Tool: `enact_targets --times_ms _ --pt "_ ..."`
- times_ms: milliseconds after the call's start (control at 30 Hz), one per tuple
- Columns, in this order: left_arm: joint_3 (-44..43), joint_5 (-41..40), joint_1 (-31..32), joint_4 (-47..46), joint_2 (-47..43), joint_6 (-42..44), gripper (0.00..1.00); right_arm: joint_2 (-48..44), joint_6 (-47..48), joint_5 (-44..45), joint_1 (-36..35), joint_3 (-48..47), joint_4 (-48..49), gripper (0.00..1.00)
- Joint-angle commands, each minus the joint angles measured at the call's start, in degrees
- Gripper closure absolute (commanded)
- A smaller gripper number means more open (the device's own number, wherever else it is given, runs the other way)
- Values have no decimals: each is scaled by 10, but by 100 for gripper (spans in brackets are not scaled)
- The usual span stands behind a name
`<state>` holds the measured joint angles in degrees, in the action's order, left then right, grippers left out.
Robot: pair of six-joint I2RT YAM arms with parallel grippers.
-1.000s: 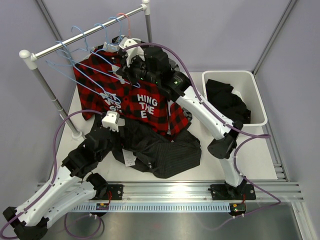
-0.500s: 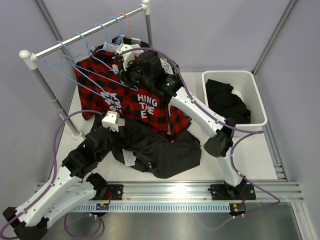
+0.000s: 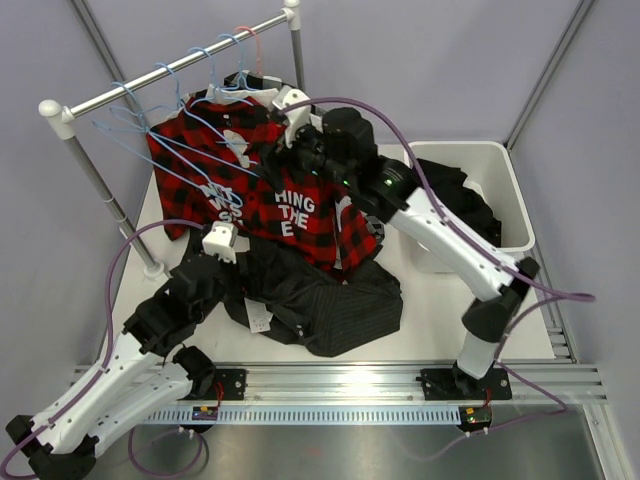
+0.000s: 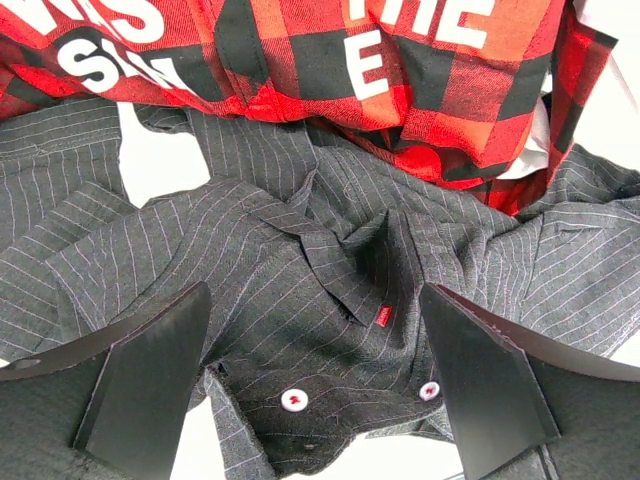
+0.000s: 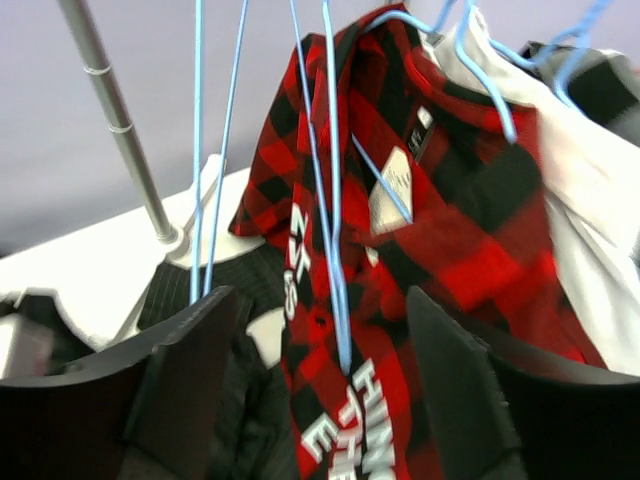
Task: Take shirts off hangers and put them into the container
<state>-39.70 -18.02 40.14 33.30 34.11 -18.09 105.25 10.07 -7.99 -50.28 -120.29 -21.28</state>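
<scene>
The red-black plaid shirt (image 3: 262, 192) (image 5: 440, 230) hangs from the rail among thin light-blue hangers (image 3: 150, 125) (image 5: 335, 250). My right gripper (image 3: 283, 158) (image 5: 322, 300) is open beside it. One blue hanger wire hangs loose between its fingers. A white shirt (image 5: 590, 190) hangs behind the plaid one. The charcoal pinstriped shirt (image 3: 325, 300) (image 4: 300, 270) lies crumpled on the table. My left gripper (image 3: 215, 268) (image 4: 315, 300) hovers open just above its collar. The white container (image 3: 512, 200) stands at the right with a black shirt (image 3: 455, 195) in it.
The metal rail (image 3: 170, 72) runs across the back left on two posts. The near post (image 3: 105, 195) (image 5: 115, 130) stands on a white foot by the table's left edge. A pink hanger (image 3: 248, 38) hangs near the rail's far end. My right arm spans across the container's front.
My right gripper has gone from shut to open and shifted rightward from the hangers, its elbow swinging out to the right. The left arm has not moved.
</scene>
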Motion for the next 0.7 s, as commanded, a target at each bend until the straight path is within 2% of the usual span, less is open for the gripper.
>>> enact_targets --times_ms 0,100,167,300,400,500,667 --pt "9 -4 -4 -25 -9 -7 8 -113 -1 38 -11 90 -14 16" --pt "9 -9 -5 -24 -10 -8 8 -185 -24 65 -22 178 -17 6" --pt "9 -10 -5 -24 -11 -8 8 -217 -43 75 -30 270 -19 2" --pt "10 -18 -6 -24 -20 -9 8 -274 -76 121 -68 421 -18 1" --pt "11 -32 -7 -24 -32 -12 8 -283 -92 124 -92 493 9 0" --pt "12 -52 -8 -24 -49 -16 8 -261 -97 124 -126 525 33 1" --pt "17 -97 -9 -24 -83 -24 8 -188 -113 121 -158 520 88 1"
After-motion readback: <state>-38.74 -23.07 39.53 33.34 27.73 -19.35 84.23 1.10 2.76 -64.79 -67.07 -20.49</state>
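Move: The dark pinstripe shirt lies loosely folded on the table, its middle about 17 cm back, 12 cm to the right and nearly 40 cm below the right hand. From the left hand it is some 14 cm to the right, 4 cm back and 16 cm below. Near the right hand, the empty hanger is about 5 cm ahead and 6 cm left at its height; the hanging red checked shirt's middle is roughly 5 cm ahead, 4 cm left and 15 cm lower. Down to the pinstripe shirt on the table swings the right hand, leaving the hanger: first back and to its right, then steeply down, in all about 25 cm down and 15 cm back. Its fingers open the rest of the way while the wrist tips them some 30 degrees downward; no contact yet shows. Late on, the open left hand eases about 2 cm up and left. ##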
